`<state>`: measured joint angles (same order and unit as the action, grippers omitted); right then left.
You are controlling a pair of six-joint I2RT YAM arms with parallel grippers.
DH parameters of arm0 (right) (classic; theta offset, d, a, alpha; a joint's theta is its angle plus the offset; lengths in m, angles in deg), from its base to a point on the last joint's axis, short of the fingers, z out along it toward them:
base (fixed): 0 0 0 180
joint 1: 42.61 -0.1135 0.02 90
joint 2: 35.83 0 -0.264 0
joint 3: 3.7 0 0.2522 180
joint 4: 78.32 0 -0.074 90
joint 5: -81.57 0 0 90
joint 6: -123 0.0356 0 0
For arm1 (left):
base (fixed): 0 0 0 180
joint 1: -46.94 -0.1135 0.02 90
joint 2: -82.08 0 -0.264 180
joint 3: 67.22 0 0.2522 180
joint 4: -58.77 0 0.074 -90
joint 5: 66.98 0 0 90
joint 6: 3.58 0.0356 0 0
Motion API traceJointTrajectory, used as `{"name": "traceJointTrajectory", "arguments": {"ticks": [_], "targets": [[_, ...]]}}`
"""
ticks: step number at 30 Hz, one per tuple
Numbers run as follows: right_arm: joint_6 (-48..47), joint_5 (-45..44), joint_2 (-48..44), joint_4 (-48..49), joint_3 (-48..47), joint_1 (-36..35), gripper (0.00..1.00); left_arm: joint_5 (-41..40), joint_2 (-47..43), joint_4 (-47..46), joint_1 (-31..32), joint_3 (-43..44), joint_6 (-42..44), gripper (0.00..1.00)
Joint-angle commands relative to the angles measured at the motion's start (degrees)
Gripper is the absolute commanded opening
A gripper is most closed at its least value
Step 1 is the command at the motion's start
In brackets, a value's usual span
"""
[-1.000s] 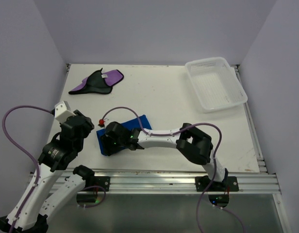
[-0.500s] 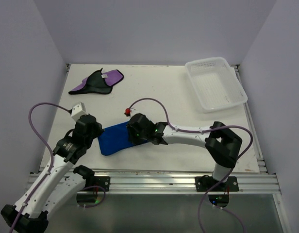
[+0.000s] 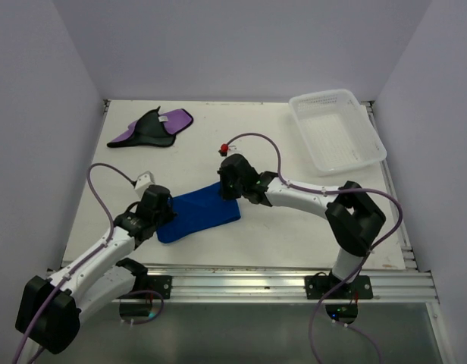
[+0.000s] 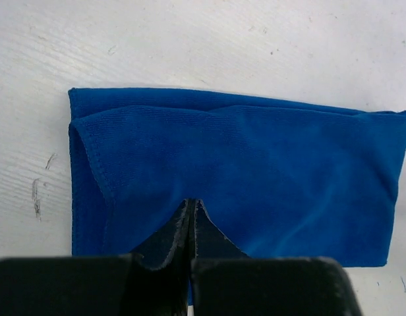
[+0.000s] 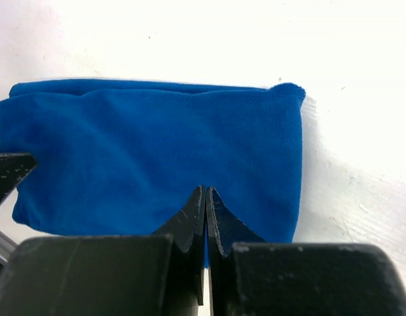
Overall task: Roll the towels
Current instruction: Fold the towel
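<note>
A bright blue towel (image 3: 199,213) lies folded flat on the white table, between my two grippers. My left gripper (image 3: 170,214) is at its left end, shut, its fingertips (image 4: 192,201) pressed together over the cloth (image 4: 249,158) with nothing between them. At the towel's far right corner my right gripper (image 3: 228,192) is shut too, and it hovers over the blue cloth (image 5: 150,145) near its edge. The purple towel with a black side and a white tag (image 3: 151,127) lies crumpled at the back left, away from both arms.
A white mesh basket (image 3: 336,129) stands at the back right corner. Purple cables loop over both arms. A metal rail (image 3: 241,282) runs along the table's near edge.
Both grippers closed. The right gripper swung from the towel's left side to its right end. The left gripper came in toward the towel's left end. The towel still lies folded.
</note>
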<state>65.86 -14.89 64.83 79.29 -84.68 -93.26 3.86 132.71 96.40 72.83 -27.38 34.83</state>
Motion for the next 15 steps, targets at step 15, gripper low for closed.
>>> {"name": "traceJointTrajectory", "arguments": {"ticks": [15], "targets": [[-1.31,-0.4,7.96,-2.27,-10.56,3.63,0.0,-10.55,8.08,0.2,0.13,-4.9,-13.53,0.0]]}}
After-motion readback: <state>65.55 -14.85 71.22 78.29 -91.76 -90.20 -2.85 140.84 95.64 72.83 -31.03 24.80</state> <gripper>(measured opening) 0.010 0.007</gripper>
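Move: The left hand, fingers shut, hangs some 5 cm above the folded blue towel; the towel's left edge lies about 6 cm to its left and 2 cm back, the towel's middle 7 cm to its right and 1 cm ahead. The purple and black cloths lie about 27 cm ahead and 7 cm left. The right hand is some 7 cm above the towel: the far right corner is about 5 cm ahead and 1 cm right of it, the towel's middle 9 cm left and 3 cm back. Downwards about 5 cm, drifting left and a little back while turning some 10 degrees counter-clockwise, the left hand brings its shut fingertips onto the towel near its left edge. Meanwhile the right hand, also shut and staying about level above the towel, slides forward roughly 4 cm towards the far right corner. ##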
